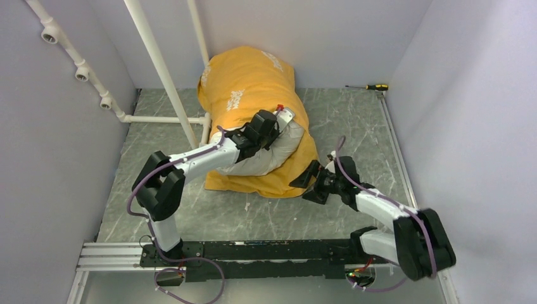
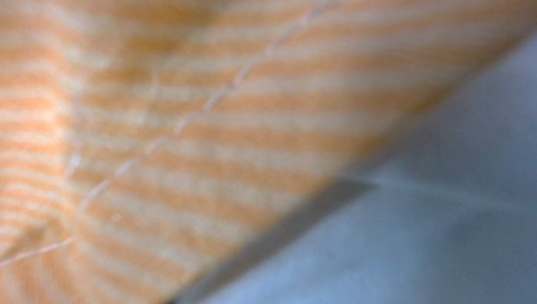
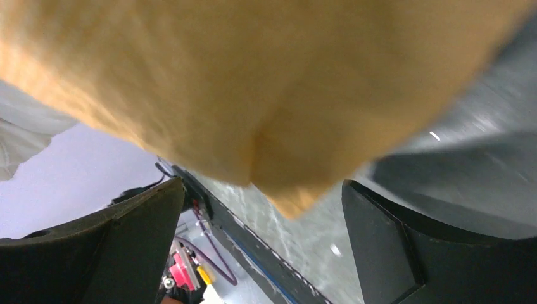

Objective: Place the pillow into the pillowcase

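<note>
The pillowcase, yellow-orange side out with white lettering, stands bulging against the back wall. The white pillow shows at its open near end. My left arm's wrist reaches into that opening and its fingers are hidden. The left wrist view holds only striped orange pillowcase fabric and the pale pillow. My right gripper stands open at the case's lower right corner. In the right wrist view that pillowcase corner hangs down into the gap of the right gripper, touching neither finger.
White pipes rise at the back left beside the pillowcase. A screwdriver lies at the back right corner. Grey walls close in on three sides. The arms' black rail runs along the near edge.
</note>
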You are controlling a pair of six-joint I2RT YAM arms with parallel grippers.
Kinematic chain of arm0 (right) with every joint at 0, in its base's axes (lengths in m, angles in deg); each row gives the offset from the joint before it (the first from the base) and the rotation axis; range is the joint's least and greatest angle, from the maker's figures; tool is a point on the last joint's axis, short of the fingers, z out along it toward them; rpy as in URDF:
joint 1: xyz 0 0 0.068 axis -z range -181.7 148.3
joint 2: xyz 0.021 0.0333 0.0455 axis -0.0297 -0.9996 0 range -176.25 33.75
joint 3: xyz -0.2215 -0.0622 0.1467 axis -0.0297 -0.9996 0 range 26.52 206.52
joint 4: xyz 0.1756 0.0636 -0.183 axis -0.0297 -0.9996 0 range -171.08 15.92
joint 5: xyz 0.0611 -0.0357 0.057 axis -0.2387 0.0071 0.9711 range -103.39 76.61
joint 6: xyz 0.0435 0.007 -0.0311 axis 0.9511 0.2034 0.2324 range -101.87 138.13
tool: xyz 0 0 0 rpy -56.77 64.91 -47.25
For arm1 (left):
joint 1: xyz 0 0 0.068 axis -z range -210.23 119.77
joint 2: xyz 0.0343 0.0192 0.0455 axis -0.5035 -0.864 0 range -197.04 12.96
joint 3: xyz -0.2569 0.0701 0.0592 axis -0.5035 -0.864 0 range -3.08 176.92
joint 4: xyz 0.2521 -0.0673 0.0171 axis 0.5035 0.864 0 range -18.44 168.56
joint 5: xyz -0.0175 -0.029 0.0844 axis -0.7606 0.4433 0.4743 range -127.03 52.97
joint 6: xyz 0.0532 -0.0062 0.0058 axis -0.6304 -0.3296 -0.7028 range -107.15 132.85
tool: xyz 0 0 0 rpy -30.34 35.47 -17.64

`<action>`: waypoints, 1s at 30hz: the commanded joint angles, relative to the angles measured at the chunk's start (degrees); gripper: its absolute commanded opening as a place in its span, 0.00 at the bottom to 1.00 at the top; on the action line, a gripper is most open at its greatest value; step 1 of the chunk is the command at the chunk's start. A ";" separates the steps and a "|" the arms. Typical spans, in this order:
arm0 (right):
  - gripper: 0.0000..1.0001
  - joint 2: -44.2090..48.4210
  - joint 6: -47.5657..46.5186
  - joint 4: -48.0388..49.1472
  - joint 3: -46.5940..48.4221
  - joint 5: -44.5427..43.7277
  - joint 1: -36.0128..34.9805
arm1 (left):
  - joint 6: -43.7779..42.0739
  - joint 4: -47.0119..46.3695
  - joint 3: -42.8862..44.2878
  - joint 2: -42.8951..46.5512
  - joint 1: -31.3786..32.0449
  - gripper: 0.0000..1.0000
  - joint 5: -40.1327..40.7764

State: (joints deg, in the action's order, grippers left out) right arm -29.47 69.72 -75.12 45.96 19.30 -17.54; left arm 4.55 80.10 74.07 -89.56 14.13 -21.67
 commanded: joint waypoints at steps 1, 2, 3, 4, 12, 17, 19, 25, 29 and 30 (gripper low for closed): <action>0.98 -8.61 10.11 26.03 1.47 -1.49 -5.59 | -0.26 1.15 1.07 -2.48 -7.66 0.00 6.54; 0.96 -11.31 11.50 29.07 1.48 -3.04 -6.93 | 0.01 1.13 1.09 -2.39 -7.86 0.00 6.13; 0.92 -13.87 12.64 32.26 1.54 -4.51 -7.98 | 0.29 1.25 1.20 -2.27 -8.02 0.00 5.80; 0.84 -16.33 13.72 34.96 1.52 -6.15 -8.75 | 0.33 1.19 1.25 -2.06 -8.11 0.00 5.36; 0.00 -19.26 20.80 51.23 1.84 -4.85 -9.65 | -0.05 -0.97 0.86 -1.43 -8.57 0.00 5.07; 0.00 -0.54 19.57 34.15 5.98 0.35 -9.61 | -2.13 -2.20 2.33 -2.35 -9.17 0.00 7.39; 0.00 6.63 17.83 24.17 8.88 1.89 -9.25 | -3.23 -2.99 3.32 -2.99 -9.29 0.00 8.67; 0.00 16.81 19.56 14.17 13.29 11.73 -5.53 | -7.56 -7.33 5.66 -6.27 -9.22 0.00 12.56; 0.00 16.91 21.50 15.45 20.05 15.07 -5.40 | -12.20 -12.55 5.56 -11.64 -7.91 0.00 17.09; 0.00 16.75 21.79 15.77 21.56 15.66 -5.43 | -13.60 -14.19 5.36 -13.60 -7.39 0.00 18.63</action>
State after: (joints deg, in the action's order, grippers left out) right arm -16.64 87.71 -67.52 56.12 19.30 -22.09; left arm -0.56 71.99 80.67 -92.45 11.57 -19.62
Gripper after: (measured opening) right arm 0.020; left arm 0.089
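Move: The loose near hem of the pillowcase lies about 4 cm ahead of the open right hand, 6 cm to its left and 1 cm lower. The pillow's exposed end bulges some 10 cm ahead and 12 cm left. From the left hand, at the pillow with nearly shut fingers, the mouth's upper rim is about 5 cm ahead, straight on and 3 cm higher; the loose hem is some 13 cm back, 3 cm right and 10 cm below. Right hand reaches left-forward, pinches the pillowcase hem, lifts about 18 cm; left hand pushes pillow up and forward. ##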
